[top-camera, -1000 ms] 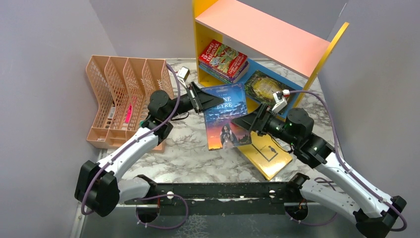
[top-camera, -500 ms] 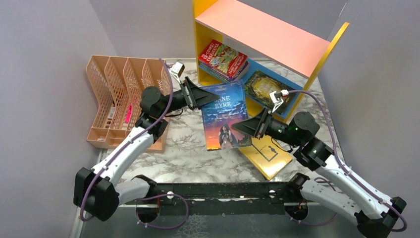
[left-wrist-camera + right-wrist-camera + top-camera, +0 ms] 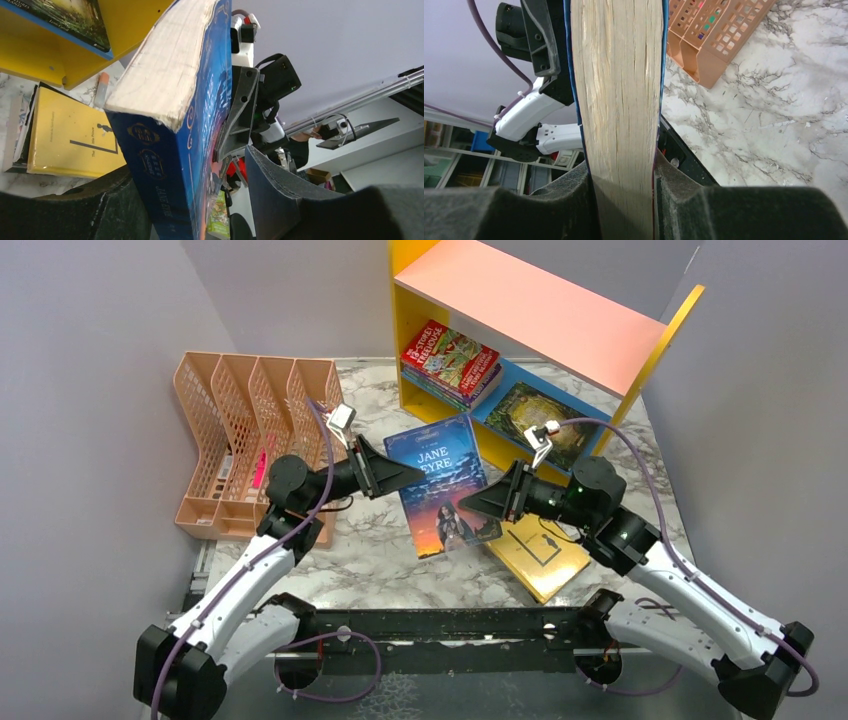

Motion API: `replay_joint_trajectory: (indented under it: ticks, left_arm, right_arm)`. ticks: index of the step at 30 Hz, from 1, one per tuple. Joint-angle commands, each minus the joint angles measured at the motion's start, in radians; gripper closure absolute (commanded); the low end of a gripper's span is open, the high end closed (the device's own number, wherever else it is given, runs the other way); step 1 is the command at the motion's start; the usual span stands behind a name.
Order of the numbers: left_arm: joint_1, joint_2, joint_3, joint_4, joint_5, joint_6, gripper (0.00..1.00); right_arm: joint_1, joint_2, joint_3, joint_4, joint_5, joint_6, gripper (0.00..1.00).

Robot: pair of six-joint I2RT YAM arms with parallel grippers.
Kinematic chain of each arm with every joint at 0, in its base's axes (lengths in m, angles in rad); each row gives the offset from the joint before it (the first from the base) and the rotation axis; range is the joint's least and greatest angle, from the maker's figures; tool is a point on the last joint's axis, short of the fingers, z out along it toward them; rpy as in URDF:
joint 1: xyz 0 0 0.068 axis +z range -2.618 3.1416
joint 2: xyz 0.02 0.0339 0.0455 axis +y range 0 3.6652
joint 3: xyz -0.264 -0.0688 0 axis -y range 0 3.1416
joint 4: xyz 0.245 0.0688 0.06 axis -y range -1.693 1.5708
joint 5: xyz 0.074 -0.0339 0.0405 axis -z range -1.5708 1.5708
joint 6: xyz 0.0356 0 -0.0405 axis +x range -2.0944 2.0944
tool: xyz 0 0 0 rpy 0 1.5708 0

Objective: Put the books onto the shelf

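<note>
The blue "Jane Eyre" book (image 3: 440, 490) hangs tilted above the marble table in front of the shelf (image 3: 530, 305). My right gripper (image 3: 478, 502) is shut on its lower right edge; in the right wrist view both pads press the page block (image 3: 619, 75), the right gripper (image 3: 621, 167) tight around it. My left gripper (image 3: 398, 475) is at the book's left edge with jaws open. In the left wrist view a gap shows between the book's cover (image 3: 200, 125) and one finger of the left gripper (image 3: 195, 170). A Treehouse stack (image 3: 450, 362) and a dark green-gold book (image 3: 535, 415) lie on the blue lower board. A yellow book (image 3: 535, 550) lies on the table.
A peach mesh file rack (image 3: 250, 440) stands at the left, close behind my left arm. The shelf's yellow side panel (image 3: 655, 350) rises at the right. Grey walls close in both sides. The yellow book (image 3: 70, 135) rests on another book's edge near the shelf's foot.
My right gripper has closed on the book's lower right edge. My left gripper's jaws have parted, and the left arm has pulled back leftward. The book has shifted slightly left and down.
</note>
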Motion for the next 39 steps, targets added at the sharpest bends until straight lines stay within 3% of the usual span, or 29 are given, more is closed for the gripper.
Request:
replay_joint_trajectory:
  ticks: [1, 11, 12, 14, 15, 19, 22, 29, 39]
  left_arm:
    - [-0.003, -0.080, -0.044, 0.056, 0.027, 0.028, 0.41]
    - [-0.015, -0.152, -0.162, 0.057, -0.030, 0.020, 0.62]
    - [-0.014, -0.161, -0.167, 0.056, -0.038, 0.020, 0.69]
    - [-0.014, -0.173, -0.174, 0.055, -0.057, 0.023, 0.95]
    - [-0.015, -0.175, -0.177, 0.055, -0.071, 0.022, 1.00]
    - [-0.013, -0.187, -0.179, 0.025, -0.147, 0.028, 1.00]
    - [-0.014, -0.187, -0.176, -0.031, -0.226, 0.032, 1.00]
    - [-0.016, -0.120, -0.102, -0.072, -0.343, 0.060, 1.00]
    - [-0.156, 0.126, 0.189, -0.071, -0.640, 0.115, 1.00]
  right_arm:
    - [-0.007, 0.017, 0.052, 0.159, 0.024, 0.028, 0.99]
    - [-0.007, 0.086, 0.050, 0.223, 0.059, 0.079, 0.99]
    - [-0.007, 0.095, 0.052, 0.228, 0.059, 0.080, 0.99]
    - [-0.007, 0.110, 0.060, 0.226, 0.058, 0.068, 0.99]
    - [-0.007, 0.114, 0.066, 0.214, 0.062, 0.053, 0.97]
    - [-0.006, 0.105, 0.122, 0.089, 0.137, -0.050, 0.52]
    - [-0.007, 0.067, 0.163, -0.035, 0.220, -0.149, 0.33]
    - [-0.007, -0.054, 0.244, -0.209, 0.327, -0.372, 0.24]
    - [-0.006, -0.174, 0.299, -0.169, 0.205, -0.458, 0.24]
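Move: Jane Eyre hangs between my hands, gripped by my right. Its middle is about 5 cm to the right of my open left hand, 1 cm back and 3 cm lower; from my right hand it is 5 cm left, 2 cm ahead and 1 cm up. From my left hand, the dark green book on the shelf is roughly 27 cm ahead, 25 right, the red book 36 ahead, 8 right, both some 20 lower; the yellow book lies 5 ahead, 24 right, 28 down. I sink my left hand about 4 cm beside the spine of Jane Eyre and pinch it, while my right keeps its grip, easing a little forward and left. Then my right fingers open and that hand pulls away to the right and up some 12 cm, its fingers tipping up; my left swings the book forward towards the shelf about 8 cm, dipping and turning counter-clockwise. ##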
